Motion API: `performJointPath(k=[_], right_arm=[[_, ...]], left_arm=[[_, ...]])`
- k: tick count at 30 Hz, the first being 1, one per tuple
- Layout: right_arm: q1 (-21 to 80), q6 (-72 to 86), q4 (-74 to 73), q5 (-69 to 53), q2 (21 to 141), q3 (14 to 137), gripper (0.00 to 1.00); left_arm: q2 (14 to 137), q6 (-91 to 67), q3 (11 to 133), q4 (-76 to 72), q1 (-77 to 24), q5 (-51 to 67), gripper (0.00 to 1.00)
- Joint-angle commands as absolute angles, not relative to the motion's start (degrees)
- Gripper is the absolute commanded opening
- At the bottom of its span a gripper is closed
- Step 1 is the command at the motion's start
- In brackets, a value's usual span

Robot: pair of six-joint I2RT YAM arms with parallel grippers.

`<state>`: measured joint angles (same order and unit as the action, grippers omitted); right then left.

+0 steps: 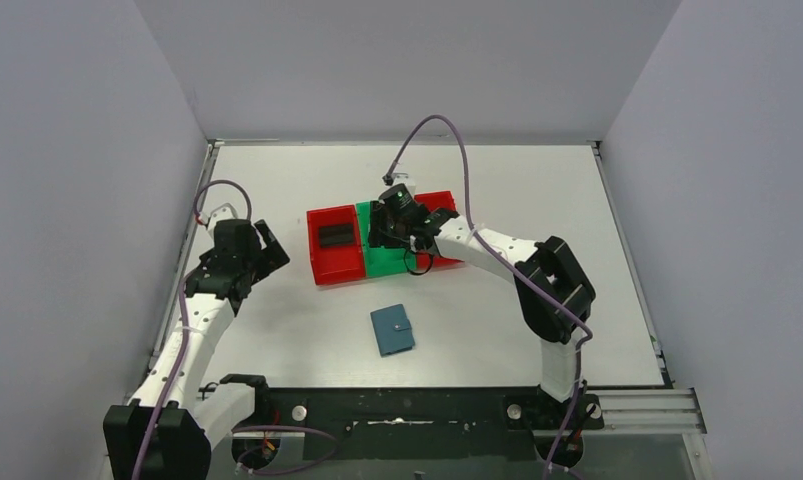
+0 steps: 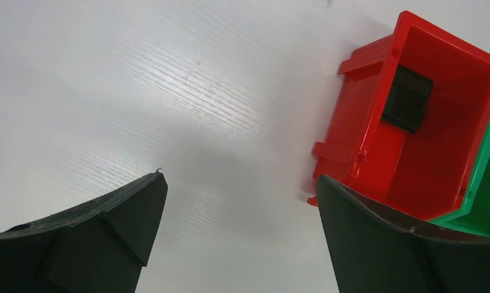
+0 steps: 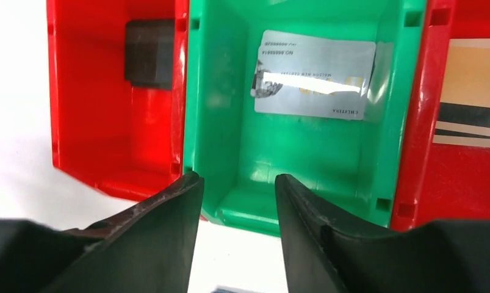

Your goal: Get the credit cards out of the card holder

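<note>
The teal card holder (image 1: 392, 330) lies folded shut on the table in front of the bins, with no gripper near it. A black credit card (image 3: 149, 54) lies in the left red bin (image 3: 108, 122). In the green bin (image 3: 248, 177) is a silver-grey card (image 3: 314, 74), and a gold-brown card (image 3: 471, 94) is in the right red bin (image 3: 413, 152). My right gripper (image 3: 238, 183) hovers over the green bin's near end, jaws apart with nothing between them. My left gripper (image 2: 241, 180) stands wide open and empty over bare table, left of the red bin (image 2: 352, 140).
The three bins stand side by side at mid-table: red (image 1: 317, 265), green (image 1: 382, 265), red (image 1: 442, 200). The right arm's cable loops above them. White walls close in the table on three sides.
</note>
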<state>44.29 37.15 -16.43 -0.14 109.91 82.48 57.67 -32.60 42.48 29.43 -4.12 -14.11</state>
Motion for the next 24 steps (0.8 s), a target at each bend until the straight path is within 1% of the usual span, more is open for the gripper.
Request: performJointPath(k=[1, 3, 7, 12, 16, 24], right_arm=[[43.7, 37.2, -19.1, 5.9, 112.4, 87.2, 0.43], [43.3, 36.3, -20.7, 6.4, 114.2, 89.2, 0.31], [42.8, 35.0, -23.4, 7.0, 118.1, 92.4, 0.25], [43.0, 33.5, -24.3, 7.3, 121.6, 95.3, 0.25], [44.3, 33.0, -27.0, 10.7, 124.7, 98.5, 0.24], [44.6, 33.0, -25.2, 11.9, 126.4, 97.7, 0.24]], left_arm=[[56.4, -30.7, 43.1, 27.2, -3.7, -15.1, 0.96], [56.1, -30.7, 43.3, 27.5, -3.6, -15.7, 0.96], [55.5, -31.0, 43.0, 27.1, -3.6, -15.8, 0.96], [55.5, -30.9, 42.8, 26.8, -3.4, -15.3, 0.96], [55.4, -30.6, 42.9, 26.7, -3.3, -15.6, 0.96], [54.6, -30.7, 42.6, 26.2, -3.1, -15.5, 0.96]])
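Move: The silver credit cards lie flat on the floor of the green bin, about 6 cm ahead of the right hand, 2 cm to its right and 12 cm below. The brown cards in the red bin are some 11 cm to the right of the silver ones, level with them; the black piece in the other red bin lies about 11 cm to their left. From the idle left hand the silver cards are roughly 12 cm ahead and 32 cm right. The right hand first eases forward about 3 cm over the green bin, then sinks some 8 cm in all between its walls towards the silver credit cards, drifting about a centimetre to the right. On the way the wrist tilts roughly 15 degrees so that the fingers point more steeply down, and the fingers draw in early from half open to about a quarter, leaving a narrow gap, still short of the cards' near edge. ##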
